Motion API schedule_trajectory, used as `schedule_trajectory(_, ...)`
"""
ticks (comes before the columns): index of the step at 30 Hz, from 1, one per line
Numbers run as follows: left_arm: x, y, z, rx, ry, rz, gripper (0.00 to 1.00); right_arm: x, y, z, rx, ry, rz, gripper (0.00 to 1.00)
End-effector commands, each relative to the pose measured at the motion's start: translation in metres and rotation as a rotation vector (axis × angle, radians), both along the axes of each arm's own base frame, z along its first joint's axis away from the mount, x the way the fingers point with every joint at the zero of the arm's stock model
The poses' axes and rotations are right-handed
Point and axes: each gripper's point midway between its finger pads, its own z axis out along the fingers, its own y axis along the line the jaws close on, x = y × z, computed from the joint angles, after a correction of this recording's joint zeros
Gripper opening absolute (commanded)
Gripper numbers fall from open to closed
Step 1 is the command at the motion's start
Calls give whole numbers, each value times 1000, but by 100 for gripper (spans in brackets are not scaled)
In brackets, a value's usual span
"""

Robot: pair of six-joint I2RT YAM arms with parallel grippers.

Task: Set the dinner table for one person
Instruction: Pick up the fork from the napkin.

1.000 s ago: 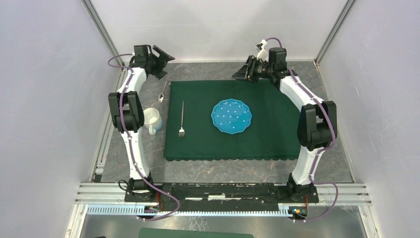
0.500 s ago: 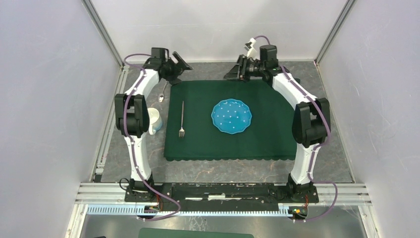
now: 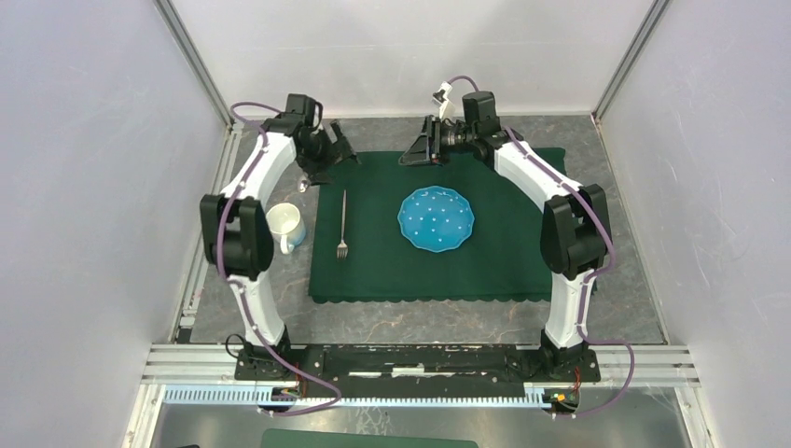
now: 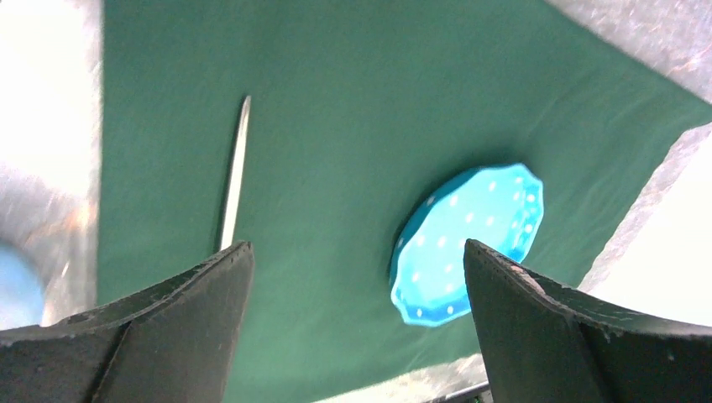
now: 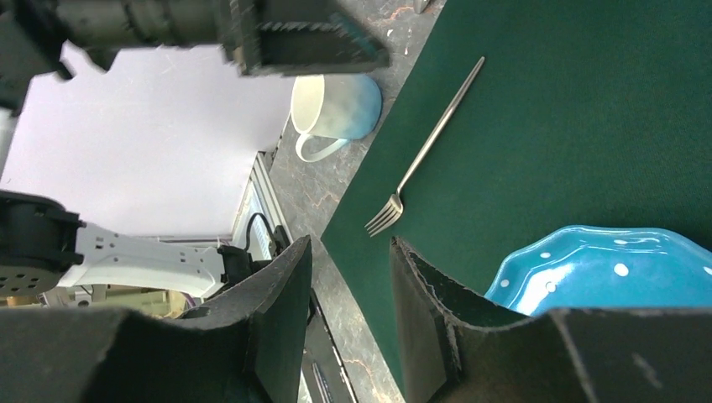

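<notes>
The dinner table is a dark-grey stone-look surface with a dark green cloth spread on it. On the cloth lie a blue dotted plate and, left of it, a fork. My left gripper hangs wide open and empty over the cloth's back left corner. Over the cloth's back edge, behind the plate, my right gripper hangs with its jaws partly apart and nothing between them.
A pale blue and white mug stands on the bare table left of the cloth. A spoon lies behind the mug, partly hidden under my left gripper. White walls close in the sides and back.
My left gripper has swung from the back left corner in over the cloth's corner. My right gripper has moved left along the cloth's back edge. Nothing on the table has moved.
</notes>
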Motion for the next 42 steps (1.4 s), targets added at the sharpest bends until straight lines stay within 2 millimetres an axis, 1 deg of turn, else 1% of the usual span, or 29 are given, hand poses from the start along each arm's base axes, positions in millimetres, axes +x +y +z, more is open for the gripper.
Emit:
schedule_trajectory(1, -54, 14, 28, 77, 15, -12, 100, 4, -1, 2, 0, -34, 10, 45)
schedule_trajectory(5, -91, 13, 28, 96, 31, -28, 100, 9, -2, 6, 4, -44, 3, 45)
schedule_trajectory(7, -107, 14, 20, 97, 56, -32, 100, 12, -4, 8, 6, -47, -6, 45)
schedule_trajectory(11, -131, 14, -1, 80, 113, -54, 100, 13, -10, 10, 7, -48, -21, 45)
schedule_trajectory(13, -141, 13, -8, 73, 124, -59, 96, 13, -13, 12, 6, -52, -28, 45)
schedule_trajectory(14, -146, 13, -9, 69, 124, -61, 92, 13, -16, 11, 4, -51, -35, 45)
schedule_trajectory(15, -152, 14, -14, 69, 134, -65, 89, 13, -18, 11, 2, -52, -40, 45)
schedule_trajectory(16, -155, 14, -16, 72, 132, -67, 86, 12, -20, 12, 0, -51, -44, 45)
schedule_trajectory(18, -163, 17, -25, 84, 151, -78, 80, 12, -25, 11, -4, -52, -57, 45)
schedule_trajectory(20, -168, 18, -30, 101, 158, -88, 78, 11, -29, 11, -7, -52, -65, 45)
schedule_trajectory(22, -168, 18, -35, 117, 153, -97, 75, 11, -30, 11, -9, -52, -67, 45)
schedule_trajectory(25, -161, 14, -42, 143, 133, -126, 69, 12, -31, 11, -10, -53, -71, 45)
schedule_trajectory(27, -158, 13, -50, 187, 127, -148, 67, 11, -31, 12, -11, -54, -70, 45)
schedule_trajectory(34, -142, 18, -72, 349, 113, -222, 68, 11, -35, 14, -18, -55, -81, 45)
schedule_trajectory(37, -137, 14, -80, 355, 116, -239, 70, 13, -38, 13, -20, -54, -87, 45)
schedule_trajectory(38, -135, 16, -82, 372, 113, -232, 70, 13, -39, 14, -21, -55, -89, 45)
schedule_trajectory(42, -119, 15, -84, 390, 81, -214, 70, 16, -42, 15, -19, -58, -97, 45)
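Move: The fork lies about 12 cm back from the left hand, almost in line (1 cm right) and some 12 cm below. Also on or near table height, the mug stands about 13 cm back and 13 cm left, the plate about 11 cm back and 23 cm right, the spoon level and 9 cm left. From the right hand the fork is roughly 8 cm back, 19 cm left and 20 cm below. Left hand draws back about 15 cm, sinks towards the fork's neck, fingers partly closing; right hand eases rightward. ##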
